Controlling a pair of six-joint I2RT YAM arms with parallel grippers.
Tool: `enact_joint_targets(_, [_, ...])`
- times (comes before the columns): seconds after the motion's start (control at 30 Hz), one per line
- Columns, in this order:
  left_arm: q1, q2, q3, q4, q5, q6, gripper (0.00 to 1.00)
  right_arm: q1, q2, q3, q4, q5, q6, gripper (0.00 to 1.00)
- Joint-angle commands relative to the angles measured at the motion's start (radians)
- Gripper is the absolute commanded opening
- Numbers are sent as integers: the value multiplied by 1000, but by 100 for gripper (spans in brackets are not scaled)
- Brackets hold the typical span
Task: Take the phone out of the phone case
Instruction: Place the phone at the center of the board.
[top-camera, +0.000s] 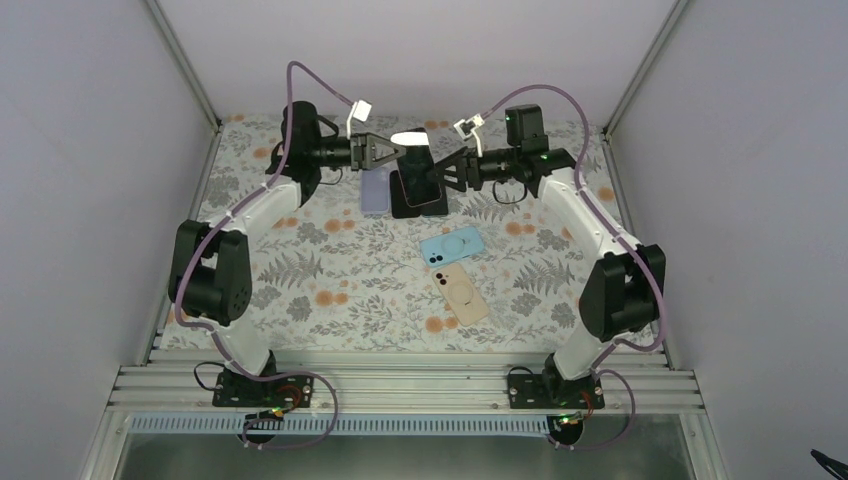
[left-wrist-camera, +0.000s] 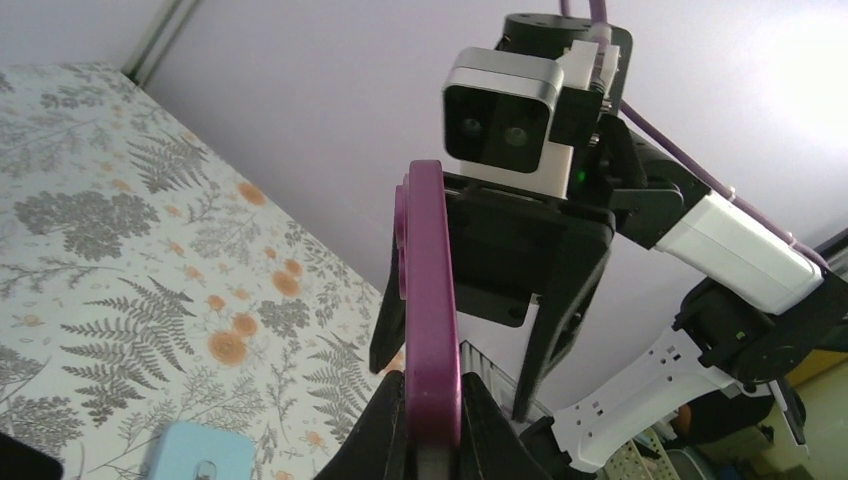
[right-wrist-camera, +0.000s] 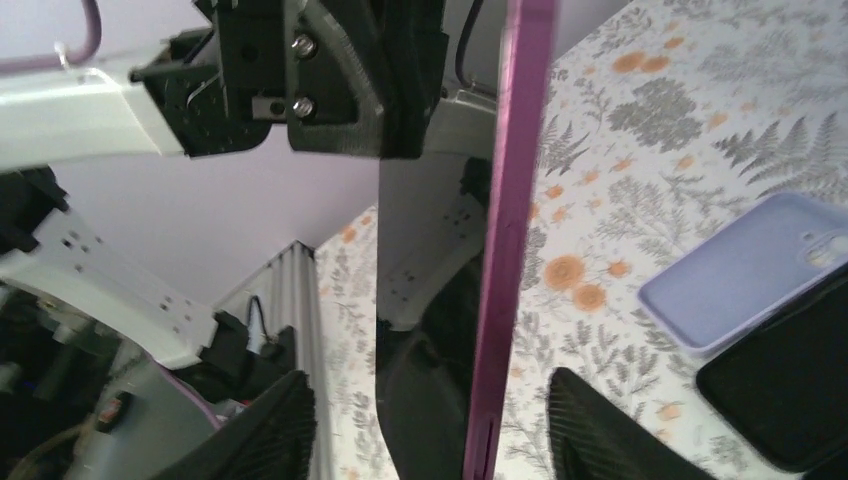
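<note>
A phone in a purple phone case (top-camera: 414, 150) is held up in the air at the back of the table, between the two grippers. My left gripper (top-camera: 396, 152) is shut on its edge; in the left wrist view the purple case (left-wrist-camera: 430, 290) stands edge-on, pinched between the fingertips (left-wrist-camera: 432, 405). My right gripper (top-camera: 441, 172) faces it from the right. In the right wrist view the case rim (right-wrist-camera: 512, 200) and the dark glossy phone screen (right-wrist-camera: 430, 390) stand between the ribbed fingers (right-wrist-camera: 600, 430), with a gap on both sides. The right gripper (right-wrist-camera: 430, 440) is open.
Below the held phone, a lavender case (top-camera: 375, 192) and a black phone (top-camera: 418, 198) lie on the floral tablecloth. A light blue phone case (top-camera: 452, 245) and a beige one (top-camera: 462, 293) lie in the middle. Frame posts and grey walls enclose the table.
</note>
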Motion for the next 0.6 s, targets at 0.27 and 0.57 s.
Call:
enact_joint_targets(0.27, [-45, -16, 74, -114, -9, 161, 2, 3, 17, -53, 94, -126, 116, 15])
enact_joint_targets(0.57, [-54, 4, 110, -194, -31, 215, 9, 0, 8, -58, 94, -119, 111, 4])
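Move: Between the two hands, some 30 cm above the board, hangs the phone, which the left fingers already pinch by its left edge. Its middle lies about 4 cm left and 1 cm ahead of the right hand, and some 5 cm right and 2 cm back of the left. Counted from the right hand, on the board some 29 cm below, the black phone lies about 18 cm straight ahead, the black case 18 cm ahead and 8 cm left, and the blue case 1 cm ahead and 5 cm right. Closing from a bit over half open, the right fingers, already on either side of the phone, pinch its right long edge. The right hand almost stays put, easing back about 1 cm and tilting a few degrees. Keeping its hold, the left hand carries the phone about 1.5 cm to the right, towards the right hand, and slightly back. ##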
